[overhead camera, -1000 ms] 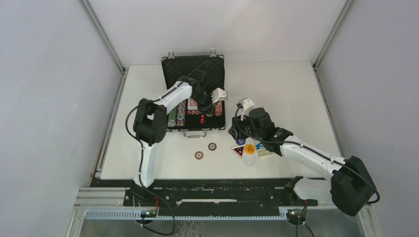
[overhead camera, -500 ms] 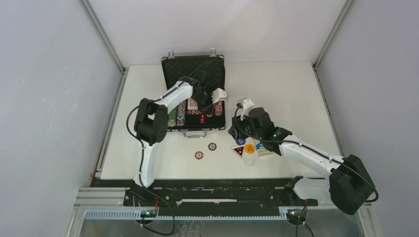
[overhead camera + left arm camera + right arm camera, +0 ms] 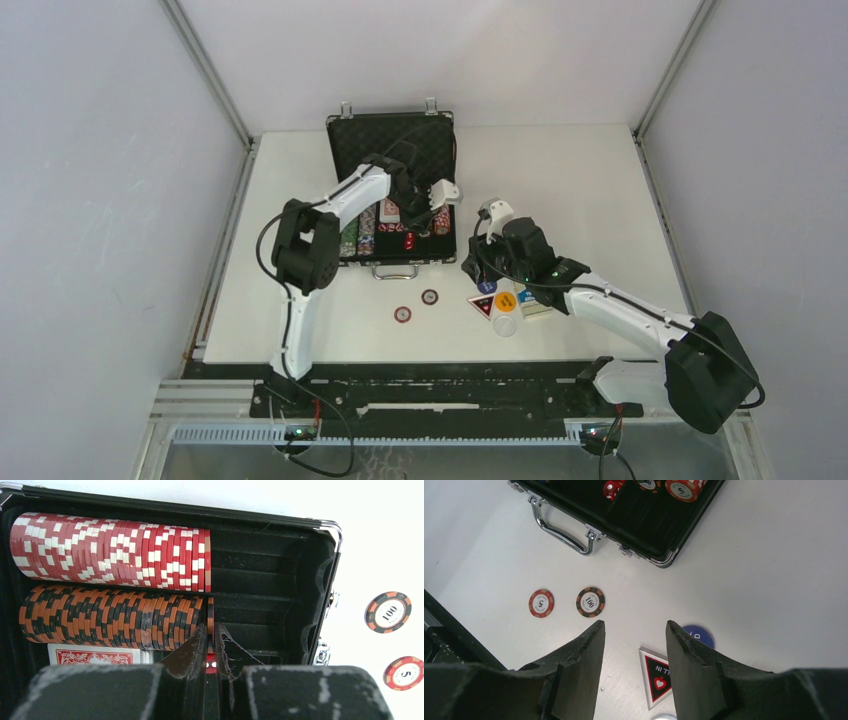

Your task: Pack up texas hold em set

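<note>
The black silver-edged case [image 3: 392,140] lies open at the table's back. Inside are a red chip row [image 3: 110,552], an orange-black chip row [image 3: 110,622], a red card deck [image 3: 95,656] and a red die [image 3: 211,662]. My left gripper [image 3: 210,630] reaches into the case. Its jaws stand a narrow way apart around one orange-black chip [image 3: 210,617], which stands on edge at the row's end with thin gaps on both sides. My right gripper [image 3: 635,626] hangs open and empty over the table, above a triangular dealer button [image 3: 658,675] and a blue one [image 3: 700,634].
Two loose chips lie in front of the case handle [image 3: 559,530]: a red 5 chip [image 3: 541,603] and an orange-black 100 chip [image 3: 590,601]. An orange button [image 3: 505,300], a white disc [image 3: 505,322] and a blue card deck [image 3: 530,300] lie beside the right arm.
</note>
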`<state>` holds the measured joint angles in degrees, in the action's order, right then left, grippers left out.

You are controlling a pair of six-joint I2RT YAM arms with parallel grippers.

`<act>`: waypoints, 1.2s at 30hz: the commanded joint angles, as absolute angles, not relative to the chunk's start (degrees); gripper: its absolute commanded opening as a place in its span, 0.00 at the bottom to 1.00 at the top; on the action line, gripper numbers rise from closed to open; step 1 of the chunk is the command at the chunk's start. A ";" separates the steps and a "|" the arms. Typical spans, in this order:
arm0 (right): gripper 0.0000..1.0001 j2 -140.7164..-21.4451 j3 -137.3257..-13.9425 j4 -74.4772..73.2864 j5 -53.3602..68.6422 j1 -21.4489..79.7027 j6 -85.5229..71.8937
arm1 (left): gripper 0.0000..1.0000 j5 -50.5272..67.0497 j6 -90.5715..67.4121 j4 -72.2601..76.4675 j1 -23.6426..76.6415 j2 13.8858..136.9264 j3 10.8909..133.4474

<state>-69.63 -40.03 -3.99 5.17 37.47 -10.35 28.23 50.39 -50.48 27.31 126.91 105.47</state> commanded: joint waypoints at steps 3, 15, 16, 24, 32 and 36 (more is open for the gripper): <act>0.56 -69.71 -39.99 -1.06 6.14 37.09 -9.93 | 0.15 26.28 49.90 -48.97 27.42 123.37 108.78; 0.56 -70.07 -39.66 -0.45 6.65 37.26 -10.02 | 0.15 24.05 49.95 -48.94 27.36 121.22 109.73; 0.56 -70.13 -39.65 -0.44 6.68 37.27 -10.03 | 0.15 23.81 49.95 -48.95 27.36 121.16 109.84; 0.56 -70.69 -39.69 0.11 6.87 37.55 -10.20 | 0.16 25.70 49.62 -48.26 27.34 119.65 110.20; 0.56 -71.66 -39.71 0.35 5.92 38.67 -10.22 | 0.15 26.36 47.53 -47.59 27.36 114.22 108.71; 0.56 -72.68 -40.23 0.26 1.88 41.06 -9.65 | 0.12 19.44 37.48 -39.75 27.33 108.56 104.62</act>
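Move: The left hand is inside the case, with the loose last chip of the orange chip row upright between its tips, about 1 cm below the hand point. The row's middle lies some 5 cm ahead; the red row's middle is also 5 cm ahead and 4 cm right. The red dice are roughly 3 cm left and 1 cm back, the card deck about 7 cm ahead and 6 cm left. From the idle right hand that chip is around 13 cm ahead, 12 cm left and 8 cm below. The left fingertips, already parted around the end chip, shift barely half a centimetre left, then come free and lift out of the case, slowly at first and faster towards the end. The hand climbs about 8 cm and drifts 2 cm forward over the open case, its fingers swinging some 10 degrees forward and staying slightly open. ##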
